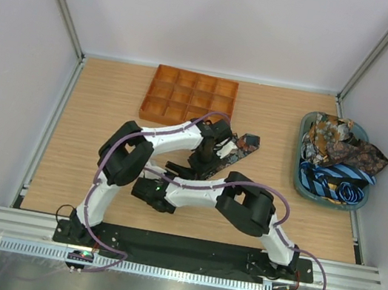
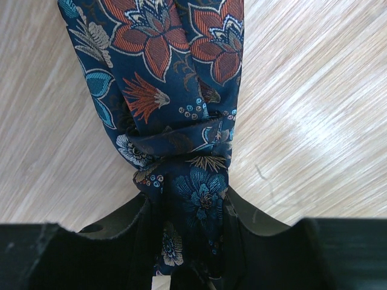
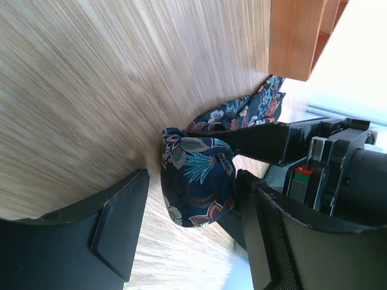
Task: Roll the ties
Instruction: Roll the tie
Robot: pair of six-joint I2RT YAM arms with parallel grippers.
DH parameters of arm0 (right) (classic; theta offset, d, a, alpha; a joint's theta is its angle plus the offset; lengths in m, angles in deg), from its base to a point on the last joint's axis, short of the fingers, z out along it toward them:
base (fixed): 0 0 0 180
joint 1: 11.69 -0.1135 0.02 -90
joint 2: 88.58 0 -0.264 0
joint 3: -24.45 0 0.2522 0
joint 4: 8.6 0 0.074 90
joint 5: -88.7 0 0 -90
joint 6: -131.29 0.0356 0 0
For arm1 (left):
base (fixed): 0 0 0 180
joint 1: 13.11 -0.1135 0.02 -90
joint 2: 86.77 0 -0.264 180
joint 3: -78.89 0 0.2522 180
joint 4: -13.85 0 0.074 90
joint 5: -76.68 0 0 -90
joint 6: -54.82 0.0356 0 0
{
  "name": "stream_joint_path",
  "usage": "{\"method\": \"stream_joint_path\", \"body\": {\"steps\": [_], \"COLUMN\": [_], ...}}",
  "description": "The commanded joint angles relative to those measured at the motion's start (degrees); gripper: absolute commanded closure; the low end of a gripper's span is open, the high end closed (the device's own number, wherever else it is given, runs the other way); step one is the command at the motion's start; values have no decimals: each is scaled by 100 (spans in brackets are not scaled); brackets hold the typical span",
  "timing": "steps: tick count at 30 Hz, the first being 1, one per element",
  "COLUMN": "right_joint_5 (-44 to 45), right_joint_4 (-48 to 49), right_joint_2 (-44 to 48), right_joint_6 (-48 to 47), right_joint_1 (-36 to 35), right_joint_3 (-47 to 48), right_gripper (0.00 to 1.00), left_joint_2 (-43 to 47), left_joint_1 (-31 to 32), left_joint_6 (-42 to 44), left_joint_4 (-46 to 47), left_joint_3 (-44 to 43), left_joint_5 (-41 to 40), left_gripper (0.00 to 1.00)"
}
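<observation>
A dark blue floral tie (image 1: 244,143) lies on the wooden table in front of the orange tray, its near end rolled into a small bundle (image 3: 196,181). My left gripper (image 2: 193,241) is shut on the tie (image 2: 175,90) at that bundle, and the loose length runs away from it across the table. My right gripper (image 3: 193,181) is open around the same bundle. One finger (image 3: 121,223) stands clear of it and the other rests against its side. In the top view both grippers meet mid-table, the left (image 1: 211,155) and the right (image 1: 189,165).
An orange gridded tray (image 1: 187,99) sits at the back centre, close behind the tie. At the right edge a teal basket (image 1: 299,171) holds several more ties (image 1: 338,159), floral and blue-striped. Both forearms cross the middle of the table.
</observation>
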Motion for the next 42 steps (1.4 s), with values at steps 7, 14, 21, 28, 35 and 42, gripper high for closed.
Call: {"method": "stream_joint_path", "body": {"steps": [7, 14, 21, 28, 35, 42], "right_joint_5": [65, -119, -489, -761, -990, -1157], "right_joint_4": [-363, -504, -390, -276, -179, 5], "right_joint_2": [-381, -425, -214, 75, 243, 304], "right_joint_6": [133, 370, 511, 643, 705, 749], "right_joint_1": [126, 135, 127, 48, 39, 39], "right_joint_3": [207, 304, 287, 76, -12, -100], "right_gripper": [39, 66, 73, 73, 73, 74], "left_joint_2": [-528, -501, -229, 447, 1369, 1932], "left_joint_1": [-37, -29, -37, -37, -2, 6], "left_joint_6": [17, 17, -44, -176, -114, -176], "left_joint_4": [-1119, -1120, -847, -347, 680, 1463], "left_joint_3": [231, 239, 266, 230, 423, 555], "left_joint_5": [-8, 10, -226, -570, -535, -1007], "left_gripper": [77, 66, 48, 37, 26, 25]}}
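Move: The tie roll sits between the right hand's open fingers, about 1 cm ahead and 1 cm below; from the left hand, which still pinches the tie, it lies about 1 cm back and 1 cm left. From the right hand, the tie's loose end stretches to some 11 cm ahead and 15 cm right, and the wooden tray is about 21 cm ahead and 4 cm left. Right fingers shut on the tie roll; the left ones then release and rise about 9 cm, slightly forward. ##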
